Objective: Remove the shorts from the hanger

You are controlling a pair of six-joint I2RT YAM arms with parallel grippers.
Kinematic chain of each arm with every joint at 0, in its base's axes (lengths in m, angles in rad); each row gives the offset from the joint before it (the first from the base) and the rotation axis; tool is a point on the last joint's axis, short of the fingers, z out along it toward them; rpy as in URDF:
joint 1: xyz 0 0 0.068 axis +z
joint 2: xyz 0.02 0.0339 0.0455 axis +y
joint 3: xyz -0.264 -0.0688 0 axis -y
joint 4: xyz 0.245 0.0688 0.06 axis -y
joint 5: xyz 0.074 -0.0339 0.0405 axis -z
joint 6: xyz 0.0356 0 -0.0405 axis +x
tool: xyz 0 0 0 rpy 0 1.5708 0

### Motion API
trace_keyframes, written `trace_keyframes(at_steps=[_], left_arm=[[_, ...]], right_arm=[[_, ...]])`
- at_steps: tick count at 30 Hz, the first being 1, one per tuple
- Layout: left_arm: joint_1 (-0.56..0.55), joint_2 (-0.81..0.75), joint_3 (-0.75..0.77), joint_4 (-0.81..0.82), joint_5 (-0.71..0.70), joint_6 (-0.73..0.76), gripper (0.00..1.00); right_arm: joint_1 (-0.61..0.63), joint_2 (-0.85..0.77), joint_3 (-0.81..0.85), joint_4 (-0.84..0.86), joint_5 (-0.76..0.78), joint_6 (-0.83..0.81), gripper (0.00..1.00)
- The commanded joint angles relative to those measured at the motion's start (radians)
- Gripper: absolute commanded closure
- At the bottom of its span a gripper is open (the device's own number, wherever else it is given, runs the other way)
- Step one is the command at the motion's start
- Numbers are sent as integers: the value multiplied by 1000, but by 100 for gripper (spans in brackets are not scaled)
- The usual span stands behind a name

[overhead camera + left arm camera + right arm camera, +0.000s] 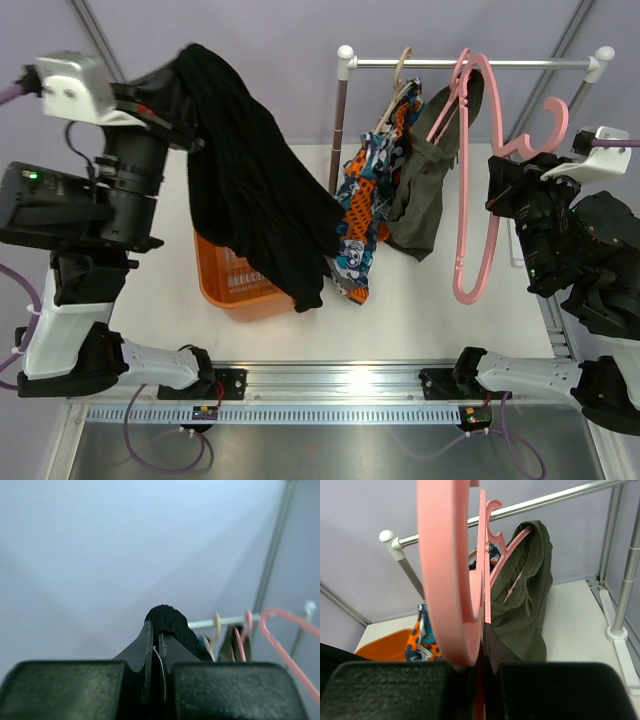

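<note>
The plain black shorts [250,180] hang from my left gripper [175,90], which is raised high at the upper left. Its jaws are shut on a fold of the black cloth [167,617], and the garment drapes down over the orange basket [225,285]. On the rack rail [480,63] the patterned orange and blue shorts [365,200] hang on a pale hanger [400,80]. Beside them, the olive green shorts [415,200] hang on a pink one. My right gripper [497,190] is shut on a bare pink hanger [478,250] in front of the right half of the rack, its hook [445,570] close to the camera.
The rack's posts stand at the table's back [340,120] and at the right [620,595]. The orange basket [385,647] sits left of the rack on the white table [440,320]. A metal rail [340,385] runs along the near edge.
</note>
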Motion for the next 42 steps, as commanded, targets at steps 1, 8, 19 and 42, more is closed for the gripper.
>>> trace_keyframes(at_steps=[1, 8, 19, 42], left_arm=[[29, 28, 79, 263, -26, 178, 100], [122, -12, -82, 354, -21, 187, 100], [497, 62, -27, 70, 178, -201, 100], [750, 109, -1283, 203, 598, -1230, 92]], right_arm=[[6, -6, 18, -25, 43, 31, 100], [6, -35, -12, -28, 57, 36, 100], [7, -41, -10, -75, 44, 59, 100], [6, -132, -78, -166, 55, 143, 100]])
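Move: The left hand, high up with the black shorts already off the hanger and hanging from its shut fingers, is to take them to the orange basket, whose middle lies about 13 cm ahead, 3 cm left and some 60 cm below. The patterned shorts hang roughly 18 cm ahead and 20 cm right of the hand, some 42 cm lower. From the right hand, still holding the empty pink hanger, the basket is about 12 cm ahead, 41 cm left and 46 cm down. Left and slightly up at first, then forward some 15 cm until over the orange basket, the left hand then plunges fast, over 50 cm, down into the basket, tipping about 70 degrees to point down and easing back a little at the end; its fingers stay shut on the black shorts. The right hand keeps the pink hanger and drifts about 5 cm right, down and back. ##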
